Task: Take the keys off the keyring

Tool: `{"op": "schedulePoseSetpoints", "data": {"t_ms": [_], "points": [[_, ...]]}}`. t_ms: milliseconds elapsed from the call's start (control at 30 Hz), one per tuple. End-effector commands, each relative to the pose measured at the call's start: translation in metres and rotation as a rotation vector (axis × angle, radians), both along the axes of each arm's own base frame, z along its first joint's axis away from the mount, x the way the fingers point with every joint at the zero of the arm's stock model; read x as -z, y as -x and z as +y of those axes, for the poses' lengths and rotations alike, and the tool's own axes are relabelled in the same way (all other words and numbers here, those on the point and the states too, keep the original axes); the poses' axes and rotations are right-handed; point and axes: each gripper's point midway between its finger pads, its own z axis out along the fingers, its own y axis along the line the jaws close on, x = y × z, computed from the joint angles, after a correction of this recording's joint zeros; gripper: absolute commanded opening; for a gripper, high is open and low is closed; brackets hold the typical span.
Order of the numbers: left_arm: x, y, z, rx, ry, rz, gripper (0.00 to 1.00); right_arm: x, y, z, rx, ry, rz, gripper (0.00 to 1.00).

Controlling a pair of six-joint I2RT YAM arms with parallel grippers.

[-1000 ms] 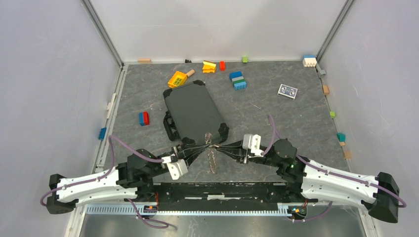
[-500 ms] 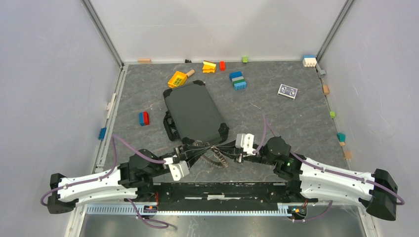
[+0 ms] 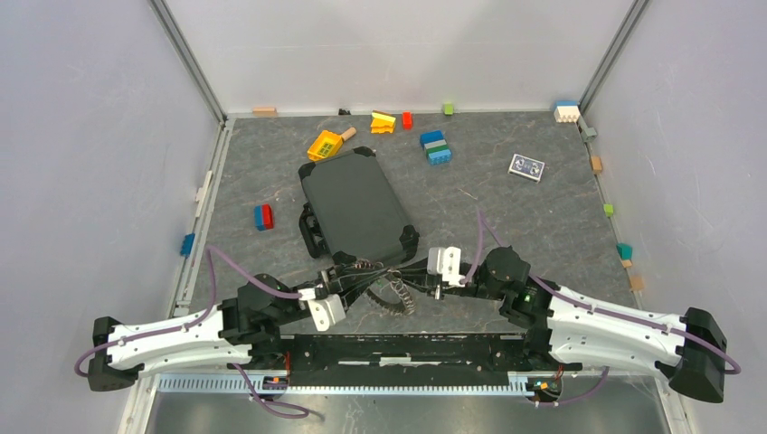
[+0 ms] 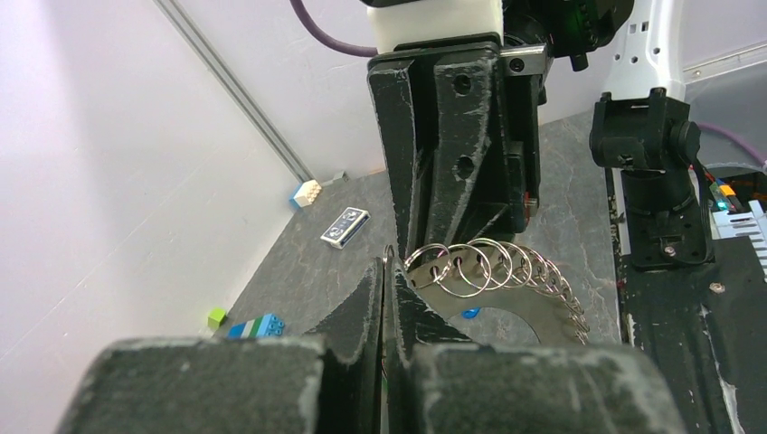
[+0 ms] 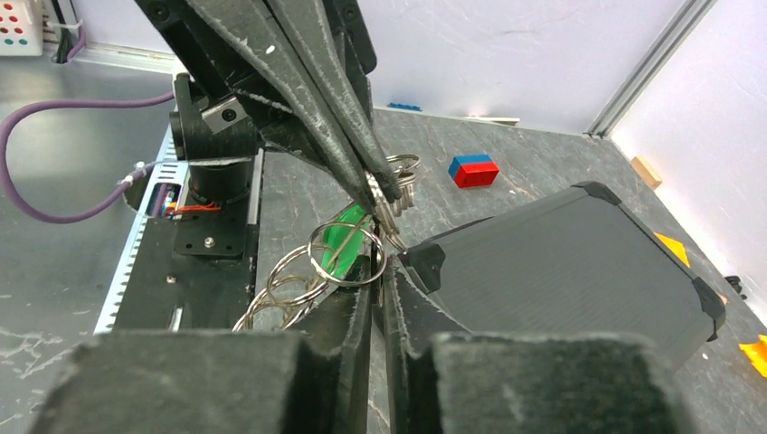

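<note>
The keyring (image 3: 398,296) is a curled chain of thin metal loops with greyish keys (image 4: 506,298), and it hangs between my two grippers just in front of the dark case. My left gripper (image 3: 373,269) is shut, pinching a thin wire loop at its fingertips (image 4: 398,285). In the left wrist view the loops (image 4: 488,264) fan out to the right, and a blue key head (image 4: 470,314) shows below them. My right gripper (image 5: 378,271) is slightly open at a loop next to the green tag (image 5: 342,242). The left fingers (image 5: 353,154) meet it from above, with a few keys (image 5: 404,172) behind them.
A dark grey case (image 3: 355,206) lies right behind the grippers. A red and blue brick (image 3: 263,216) sits to its left and a yellow toy (image 3: 325,145) behind it. Blue-green bricks (image 3: 437,147) and a small card (image 3: 526,166) lie at the back right.
My right arm has moved left toward the left gripper. The key bunch, first hanging straight down between the grippers, now curls to the lower right. The left gripper stayed shut, but the right one has begun to open.
</note>
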Motion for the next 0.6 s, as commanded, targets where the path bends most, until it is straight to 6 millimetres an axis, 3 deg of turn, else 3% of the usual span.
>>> {"op": "schedulePoseSetpoints", "data": {"t_ms": [0,100,167,433,567], "points": [[-0.03,0.006,0.005,0.027,0.124,0.002,0.02,-0.018,0.01,-0.004,-0.037,-0.017,-0.062,0.19],[-0.031,0.006,0.007,0.026,0.129,0.001,0.02,-0.019,0.007,-0.013,-0.01,-0.004,-0.099,0.32],[-0.031,0.007,0.008,0.025,0.133,-0.002,0.02,-0.022,0.007,-0.02,0.006,-0.005,-0.129,0.35],[-0.034,0.01,0.011,0.04,0.164,-0.002,0.02,-0.051,-0.002,-0.044,0.117,-0.113,-0.178,0.33],[-0.036,0.013,0.011,0.06,0.181,-0.007,0.02,-0.063,0.004,-0.044,0.09,-0.189,-0.166,0.33]]}}
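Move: Just back from and below the right fingertips, which are shut on one of its split rings, the keyring's toothed plate has its middle about 3 cm back, 1 cm left and 3 cm lower. The left fingertips stand roughly 3 cm above the right ones and 1 cm to their left. The dark case lies some 20 cm ahead, 8 cm left and 23 cm down. From the left hand, the keyring's middle is about 3 cm back and 6 cm below. Opening its fingers at once, the right hand lets go of the split ring, edges slightly back and down, then draws away to the right and up from the keyring and the left fingertips, ending some 4 cm off each way, its wrist tilting about 10 degrees. The left hand stays almost in place and keeps its shut grip on the keyring's small rings. ##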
